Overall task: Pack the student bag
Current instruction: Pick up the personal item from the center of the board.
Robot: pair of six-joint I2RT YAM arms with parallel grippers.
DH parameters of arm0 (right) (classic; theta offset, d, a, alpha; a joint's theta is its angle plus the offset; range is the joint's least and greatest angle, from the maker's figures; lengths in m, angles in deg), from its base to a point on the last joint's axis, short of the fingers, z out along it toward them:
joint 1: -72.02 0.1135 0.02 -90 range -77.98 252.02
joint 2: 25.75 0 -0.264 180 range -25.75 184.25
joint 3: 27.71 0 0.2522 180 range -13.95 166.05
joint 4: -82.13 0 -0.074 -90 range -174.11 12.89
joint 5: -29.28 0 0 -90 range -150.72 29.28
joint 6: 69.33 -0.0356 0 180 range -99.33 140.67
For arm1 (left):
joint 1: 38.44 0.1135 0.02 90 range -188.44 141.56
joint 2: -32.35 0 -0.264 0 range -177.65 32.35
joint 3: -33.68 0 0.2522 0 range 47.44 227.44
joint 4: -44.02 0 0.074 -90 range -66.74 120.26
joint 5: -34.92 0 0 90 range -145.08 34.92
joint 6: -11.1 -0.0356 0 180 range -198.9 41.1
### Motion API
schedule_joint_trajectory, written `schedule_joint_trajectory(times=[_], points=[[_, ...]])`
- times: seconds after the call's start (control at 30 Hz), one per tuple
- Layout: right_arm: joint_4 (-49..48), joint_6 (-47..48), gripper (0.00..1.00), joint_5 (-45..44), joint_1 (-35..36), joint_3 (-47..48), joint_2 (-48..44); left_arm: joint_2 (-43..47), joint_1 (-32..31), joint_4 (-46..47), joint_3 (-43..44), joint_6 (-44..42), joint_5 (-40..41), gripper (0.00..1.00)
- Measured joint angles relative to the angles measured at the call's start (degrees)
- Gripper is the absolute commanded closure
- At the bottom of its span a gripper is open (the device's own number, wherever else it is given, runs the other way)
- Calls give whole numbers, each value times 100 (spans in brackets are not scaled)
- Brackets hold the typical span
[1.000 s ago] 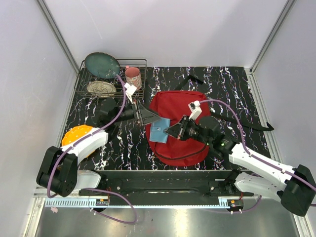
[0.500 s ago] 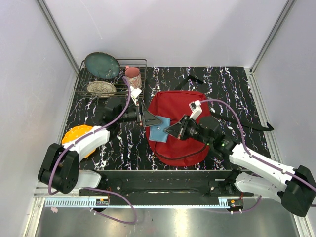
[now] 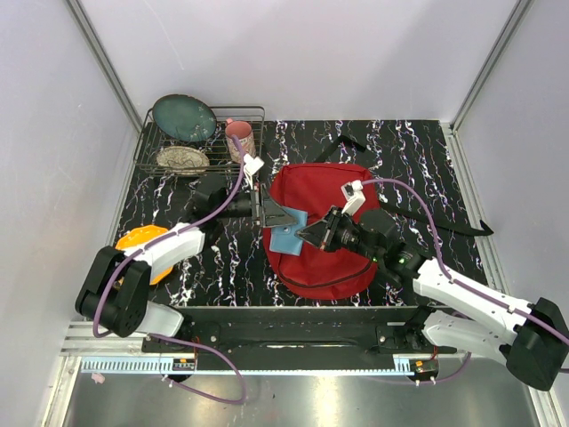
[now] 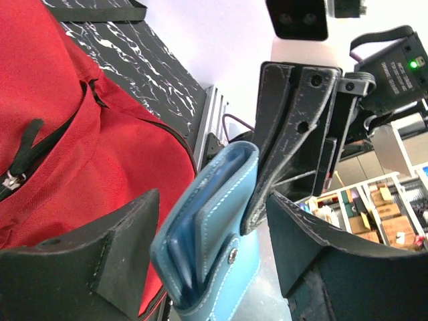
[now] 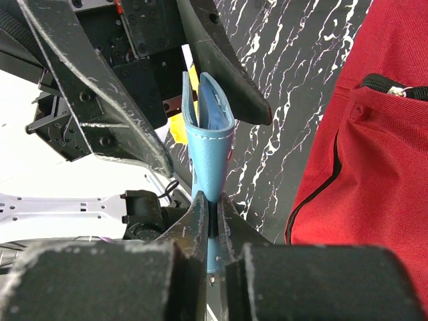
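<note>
The student bag [image 3: 333, 191], a red backpack with black zippers, lies in the middle of the marbled table and also fills the left of the left wrist view [image 4: 80, 154] and the right of the right wrist view [image 5: 394, 134]. A blue leather wallet [image 3: 286, 238] hangs at the bag's left edge. My right gripper [image 5: 212, 204] is shut on the wallet's lower edge [image 5: 210, 140]. My left gripper [image 4: 210, 221] stands open with one jaw on each side of the wallet [image 4: 214, 234], a small gap showing on both sides. The right gripper's fingers [image 4: 287, 134] pinch the wallet between them.
A wire rack [image 3: 147, 142] at the back left holds a dark green plate [image 3: 183, 116], a beige dish [image 3: 182, 159] and a pink cup [image 3: 240, 138]. An orange object [image 3: 135, 240] lies by the left arm. Black straps [image 3: 453, 227] trail right of the bag.
My left gripper has moved right to straddle the wallet and its jaws have narrowed. The right gripper has kept the wallet almost still.
</note>
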Motion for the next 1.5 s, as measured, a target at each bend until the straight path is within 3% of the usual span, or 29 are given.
schedule_joint_trajectory(times=[0.1,0.17,0.3,0.37,0.4,0.43,0.57,0.9,1.23,1.5], points=[[2,2,88,-57,0,0,20,-92,-33,450,-2,334,-98,53],[2,9,85,-111,0,2,24,-107,-33,688,-4,492,-122,70],[-46,20,79,-153,0,2,20,-127,-2,925,-4,660,-127,87],[-44,20,65,-188,0,2,11,-129,-2,973,-4,693,-129,90],[-42,24,41,-212,0,2,2,-133,-2,1003,-4,708,-127,91],[-33,24,32,-254,0,2,-11,-142,-7,1040,-4,737,-122,91],[181,24,18,-463,-7,-4,-160,-146,-2,1049,-4,763,-90,91],[546,-192,14,-715,-11,-323,-1019,527,507,739,-275,658,879,90],[-885,-627,13,269,-11,-632,-63,619,411,2625,-1375,1923,1947,90],[-1856,-756,16,632,-13,-616,413,562,208,3521,-1464,2299,2225,87]])
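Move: The personal item, a blue wallet, hangs in the right gripper's shut fingers, its middle some 3 cm left of that hand and 1 cm ahead. From the open left gripper, already astride its far side, that middle lies about 3 cm back, level sideways and 1 cm lower. Some 17 cm below, the red bag's middle is about 9 cm to the left hand's right and 2 cm back; the pink mug stands 19 cm ahead, 11 cm left, roughly 13 cm lower. Shut the left gripper on the wallet's far-left part, rising some 2 cm, and hold still while the right fingers spread and let go. Carry the wallet forward-left and up, easing slightly back late, turning about 20 degrees counter-clockwise and tipping the fingertips up. Draw the open right gripper about 3.5 cm right, then swing it back left past its start, fingertips tipping slightly up. ##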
